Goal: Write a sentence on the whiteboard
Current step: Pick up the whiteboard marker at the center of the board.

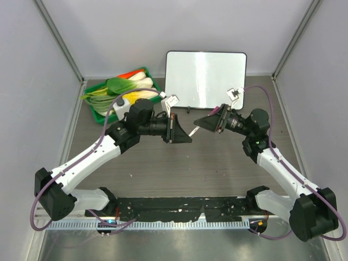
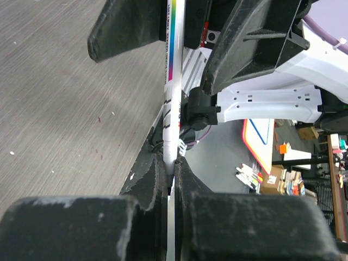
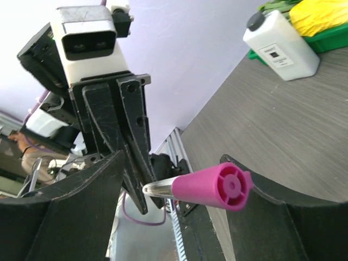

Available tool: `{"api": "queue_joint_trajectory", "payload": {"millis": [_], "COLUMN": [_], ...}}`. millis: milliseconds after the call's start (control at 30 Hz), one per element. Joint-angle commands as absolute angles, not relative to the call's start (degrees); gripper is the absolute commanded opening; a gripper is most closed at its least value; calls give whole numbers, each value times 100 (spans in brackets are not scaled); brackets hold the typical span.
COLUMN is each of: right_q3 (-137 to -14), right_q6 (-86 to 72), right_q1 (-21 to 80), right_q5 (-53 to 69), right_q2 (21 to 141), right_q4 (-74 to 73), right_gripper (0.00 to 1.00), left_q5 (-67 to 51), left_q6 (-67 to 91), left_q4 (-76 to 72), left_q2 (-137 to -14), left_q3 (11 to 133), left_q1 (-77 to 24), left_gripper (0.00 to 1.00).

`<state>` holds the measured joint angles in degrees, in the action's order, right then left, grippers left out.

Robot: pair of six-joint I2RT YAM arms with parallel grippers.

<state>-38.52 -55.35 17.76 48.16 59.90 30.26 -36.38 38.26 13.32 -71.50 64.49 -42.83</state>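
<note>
The whiteboard (image 1: 205, 79) stands upright at the back of the table, its face blank; the sentence is not in view. My left gripper (image 1: 184, 133) (image 2: 173, 163) is shut on the tail of a white marker (image 1: 194, 132) (image 2: 173, 81) and holds it level, pointing at the right arm. The marker's pink cap (image 3: 215, 187) lies between the fingers of my right gripper (image 1: 202, 123) (image 3: 179, 174). Those jaws stand open around the cap, with a clear gap on one side. The two grippers face each other above the table's middle.
A green tray (image 1: 97, 115) with leeks (image 1: 117, 87) and other vegetables sits at the back left. A white bottle (image 1: 124, 106) (image 3: 280, 46) stands beside it. A black rail (image 1: 174, 209) runs along the near edge. Grey walls close in both sides.
</note>
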Motion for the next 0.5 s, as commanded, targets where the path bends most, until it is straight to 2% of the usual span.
{"api": "queue_joint_trajectory", "payload": {"millis": [0, 167, 267, 467], "right_q3": [-3832, -3797, -3788, -3762], "right_q6": [-5766, -5836, -5923, -5994], "right_q1": [1767, 1775, 1767, 1767], "right_q5": [5431, 5783, 5827, 6064], "right_q2": [5915, 5783, 5739, 5678], "right_q4": [3700, 3691, 3709, 3700], "right_gripper": [72, 64, 56, 53], "left_q5": [-4025, -4236, -4271, -4271], "left_q6": [3700, 3700, 3718, 3744], "left_q4": [1037, 985, 984, 958], "left_q2": [-7119, -7172, -7181, -7172], "left_q3": [6653, 6671, 6662, 6618], "left_q1": [-4271, -4271, -4271, -4263], "left_gripper": [0, 0, 0, 0]}}
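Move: Between the right hand's open fingers already lies the marker, its middle about 2 cm right of the hand point and level with it, pink cap pointing forward-right. The left fingertips pinching its white end are some 5 cm back and 3 cm left of the right hand; the marker's middle lies about 5 cm ahead and 5 cm right of the left hand. The whiteboard's middle is roughly 22 cm ahead of the right hand, 4 cm right, well below. Drawing back about 3.5 cm towards the left fingertips, the right hand slows as it goes and swings about 10 degrees counter-clockwise, the marker passing deeper between its fingers. These close from wide to roughly half open, not yet shut on it. The left hand keeps its pinch on the white end and eases back about 1 cm. ##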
